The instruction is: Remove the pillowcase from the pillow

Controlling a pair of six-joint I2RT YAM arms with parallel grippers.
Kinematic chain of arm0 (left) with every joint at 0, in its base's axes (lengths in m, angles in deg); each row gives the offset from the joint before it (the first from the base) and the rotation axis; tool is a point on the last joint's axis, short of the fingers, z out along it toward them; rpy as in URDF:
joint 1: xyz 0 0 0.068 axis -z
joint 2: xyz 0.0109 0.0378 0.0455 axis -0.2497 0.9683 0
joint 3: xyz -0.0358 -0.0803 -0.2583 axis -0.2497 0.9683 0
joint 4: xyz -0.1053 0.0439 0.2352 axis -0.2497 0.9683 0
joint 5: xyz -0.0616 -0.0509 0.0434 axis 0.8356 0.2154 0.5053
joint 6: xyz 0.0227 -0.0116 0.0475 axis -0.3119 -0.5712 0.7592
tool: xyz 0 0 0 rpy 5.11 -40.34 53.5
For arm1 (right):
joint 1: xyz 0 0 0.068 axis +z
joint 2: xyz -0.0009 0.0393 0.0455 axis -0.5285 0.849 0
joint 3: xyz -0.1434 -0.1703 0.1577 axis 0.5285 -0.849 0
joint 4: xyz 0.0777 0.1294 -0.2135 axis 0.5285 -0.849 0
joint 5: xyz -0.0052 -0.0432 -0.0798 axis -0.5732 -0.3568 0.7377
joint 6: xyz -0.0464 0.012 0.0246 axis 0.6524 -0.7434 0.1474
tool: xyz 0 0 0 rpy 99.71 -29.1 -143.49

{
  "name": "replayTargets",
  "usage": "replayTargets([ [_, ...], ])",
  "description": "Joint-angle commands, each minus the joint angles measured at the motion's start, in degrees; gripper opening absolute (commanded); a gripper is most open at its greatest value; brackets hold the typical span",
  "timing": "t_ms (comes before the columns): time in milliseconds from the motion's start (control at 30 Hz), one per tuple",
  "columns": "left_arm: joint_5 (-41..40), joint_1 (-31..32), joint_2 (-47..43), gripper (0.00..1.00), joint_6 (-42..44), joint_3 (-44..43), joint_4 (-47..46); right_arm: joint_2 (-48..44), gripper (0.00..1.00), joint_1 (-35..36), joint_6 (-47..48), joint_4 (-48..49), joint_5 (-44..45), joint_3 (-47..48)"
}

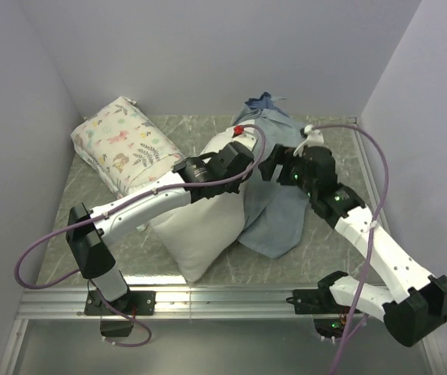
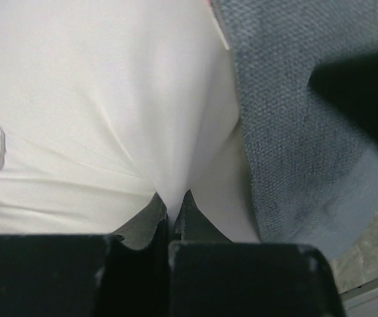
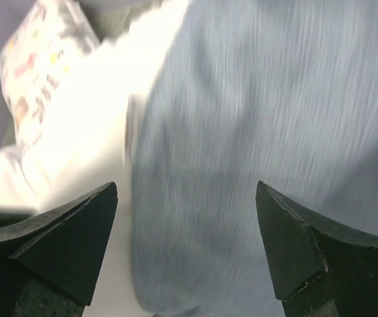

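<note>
The off-white pillow (image 1: 196, 226) lies mid-table with its near corner bare. The pillowcase (image 1: 280, 215) shows its grey-blue reverse, bunched from the back wall down along the pillow's right side. My left gripper (image 1: 241, 160) is shut, pinching a fold of the pillow's white cloth (image 2: 172, 165), with the pillowcase (image 2: 295, 139) just to its right. My right gripper (image 1: 274, 168) is open above the pillowcase (image 3: 255, 132), its fingers (image 3: 76, 238) spread wide over the cloth, the pillow (image 3: 83, 132) to its left. The right wrist view is blurred.
A smaller floral-print pillow (image 1: 122, 144) lies at the back left, also in the right wrist view (image 3: 34, 63). Grey walls close in the left, back and right. A metal rail (image 1: 223, 301) runs along the near edge. The tabletop (image 1: 114, 250) is green marbled.
</note>
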Motion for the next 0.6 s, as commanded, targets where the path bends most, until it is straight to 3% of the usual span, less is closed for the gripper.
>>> replayTargets([
  [0,2.2,-0.2,-3.3,0.00,-1.2,-4.9,-4.2,-4.1,0.92,3.2,-2.4,1.6,5.1,-6.7],
  [133,2.5,-0.2,-3.5,0.00,-1.6,-5.7,-4.4,-2.6,0.92,6.3,-2.2,1.9,7.0,-10.0],
  [233,2.8,-0.2,-4.3,0.00,-1.9,-6.0,-4.2,-1.6,0.84,6.3,-2.0,0.6,11.0,-9.8],
  [333,2.4,-0.2,-6.0,0.00,-1.6,-6.1,-3.6,-1.0,0.35,4.7,-1.2,-2.0,15.8,-8.5],
  [367,2.3,-0.2,-6.3,0.00,-1.6,-6.1,-3.4,-0.6,0.09,2.5,-1.1,-2.7,16.9,-8.2],
  [433,2.6,-0.2,-7.3,0.00,-1.5,-6.3,-2.7,0.1,0.00,-1.1,-0.8,-4.0,18.4,-6.8],
  [567,3.7,-0.2,-9.2,0.00,-1.5,-5.1,-1.8,3.2,0.00,-9.8,-0.9,-4.5,20.1,-3.1],
])
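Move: The stretch of grey-blue pillowcase to be pinched lies some 9 cm below the open right hand and about 3 cm back, neither left nor right; from the left hand, still gripping the white pillow, that cloth is about 8 cm right, 2 cm ahead and 4 cm lower. The white pillow's middle is roughly 16 cm left of the right hand, 11 cm back and 13 cm below. The right hand drops about 8 cm, pinches the pillowcase, and drags it roughly 8 cm right and slightly forward. ##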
